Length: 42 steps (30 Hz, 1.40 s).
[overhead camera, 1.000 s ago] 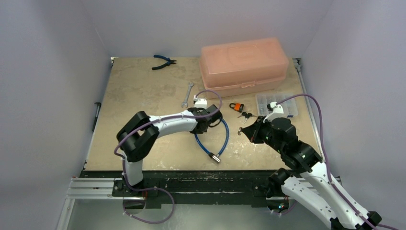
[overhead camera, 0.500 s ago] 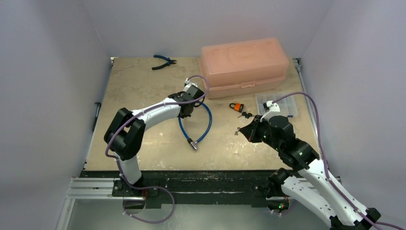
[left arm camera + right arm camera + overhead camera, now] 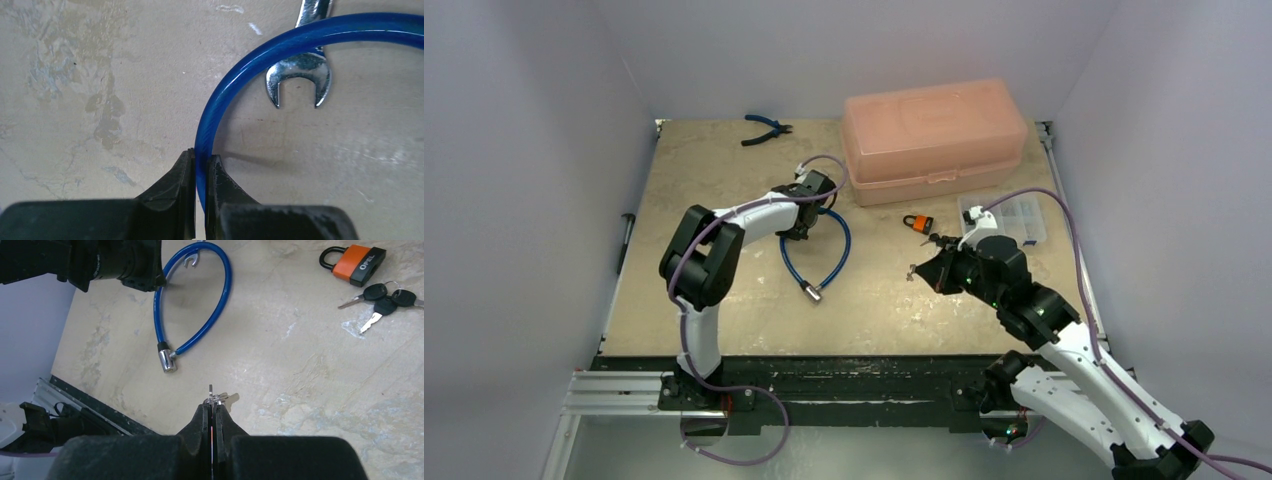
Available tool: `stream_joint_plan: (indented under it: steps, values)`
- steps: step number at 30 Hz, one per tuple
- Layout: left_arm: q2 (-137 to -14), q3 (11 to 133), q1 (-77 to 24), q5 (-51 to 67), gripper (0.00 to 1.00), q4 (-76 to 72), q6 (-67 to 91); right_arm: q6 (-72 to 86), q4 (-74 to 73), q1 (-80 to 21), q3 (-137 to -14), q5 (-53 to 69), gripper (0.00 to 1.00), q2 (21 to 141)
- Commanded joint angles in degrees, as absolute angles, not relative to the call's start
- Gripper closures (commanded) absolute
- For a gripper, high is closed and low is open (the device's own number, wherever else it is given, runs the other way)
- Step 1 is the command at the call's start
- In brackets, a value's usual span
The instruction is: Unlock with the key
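A blue cable lock (image 3: pixel 844 243) lies looped on the table, its silver lock head (image 3: pixel 812 292) toward the near edge. My left gripper (image 3: pixel 809 218) is shut on the cable (image 3: pixel 220 95) at the far left of the loop, fingertips (image 3: pixel 187 162) pinching it just above the tabletop. My right gripper (image 3: pixel 921 272) hovers right of the loop, shut on a small silver key (image 3: pixel 211 392) that sticks out past its tips on a ring. The lock head (image 3: pixel 167 361) is apart from the key, ahead and to the left in the right wrist view.
An orange padlock (image 3: pixel 917 222) and a bunch of black-headed keys (image 3: pixel 382 297) lie right of the loop. A silver wrench (image 3: pixel 298 75) lies under the cable. A pink plastic box (image 3: pixel 934 135), a clear parts organiser (image 3: pixel 1019 215) and blue pliers (image 3: pixel 766 128) sit at the back.
My left arm has dragged the cable lock left and toward the back of the table. My right gripper, holding the key, has shifted slightly left.
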<state>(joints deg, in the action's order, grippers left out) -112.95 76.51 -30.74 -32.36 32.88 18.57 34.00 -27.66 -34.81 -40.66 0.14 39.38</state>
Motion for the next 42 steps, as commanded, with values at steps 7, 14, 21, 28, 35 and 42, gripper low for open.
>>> stream_joint_plan:
  steps: [7, 14, 21, 28, 35, 42]
  values:
    - [-111.45, 77.77, -22.93, -32.74, 1.00, 33.88, 24.95, 32.52, -21.57, -34.53, -39.78, 3.30, 1.00, 41.94]
    - [-109.95, 75.73, -21.62, -30.66, 1.00, 33.47, 26.64, 31.82, -18.94, -34.54, -38.92, 5.65, 1.00, 43.37]
    - [-100.90, 72.26, -21.71, -24.80, 0.63, 31.05, 25.58, 30.95, -13.94, -34.54, -38.06, 12.10, 1.00, 45.99]
    - [-87.26, 68.91, -21.80, -9.01, 0.54, 29.36, 17.29, 29.70, -8.53, -34.63, -38.27, 22.58, 1.00, 49.67]
    - [-73.31, 62.35, -24.63, 25.73, 0.55, 21.58, 10.06, 25.75, -7.30, -34.69, -41.77, 30.57, 1.00, 52.16]
    - [-69.04, 60.40, -30.39, 46.09, 0.53, 18.62, 7.15, 24.94, -5.41, -35.19, -43.55, 40.15, 1.00, 54.15]
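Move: The blue cable lock is pinched in the left fingers by the left side of its loop, just above the table; its metal cylinder lies about 13 cm back and 7 cm to the right of that hand. The wrench is some 10 cm ahead and 7 cm right of it, and the small keys are roughly 16 cm back, 28 cm right and 16 cm up. From the right hand, the cylinder is 4 cm ahead, 21 cm left and 19 cm below, and the orange padlock 21 cm ahead, 1 cm right. The blue loop, still pinched, is drawn about 6 cm to the left, low over the table, before the left fingers open and let go. The left hand then rises some 20 cm, sweeping right and back towards the small keys while rolling right side up and turning clockwise. The right hand keeps the keys pinched, going left and slightly back, and turns about 30 degrees counter-clockwise. ##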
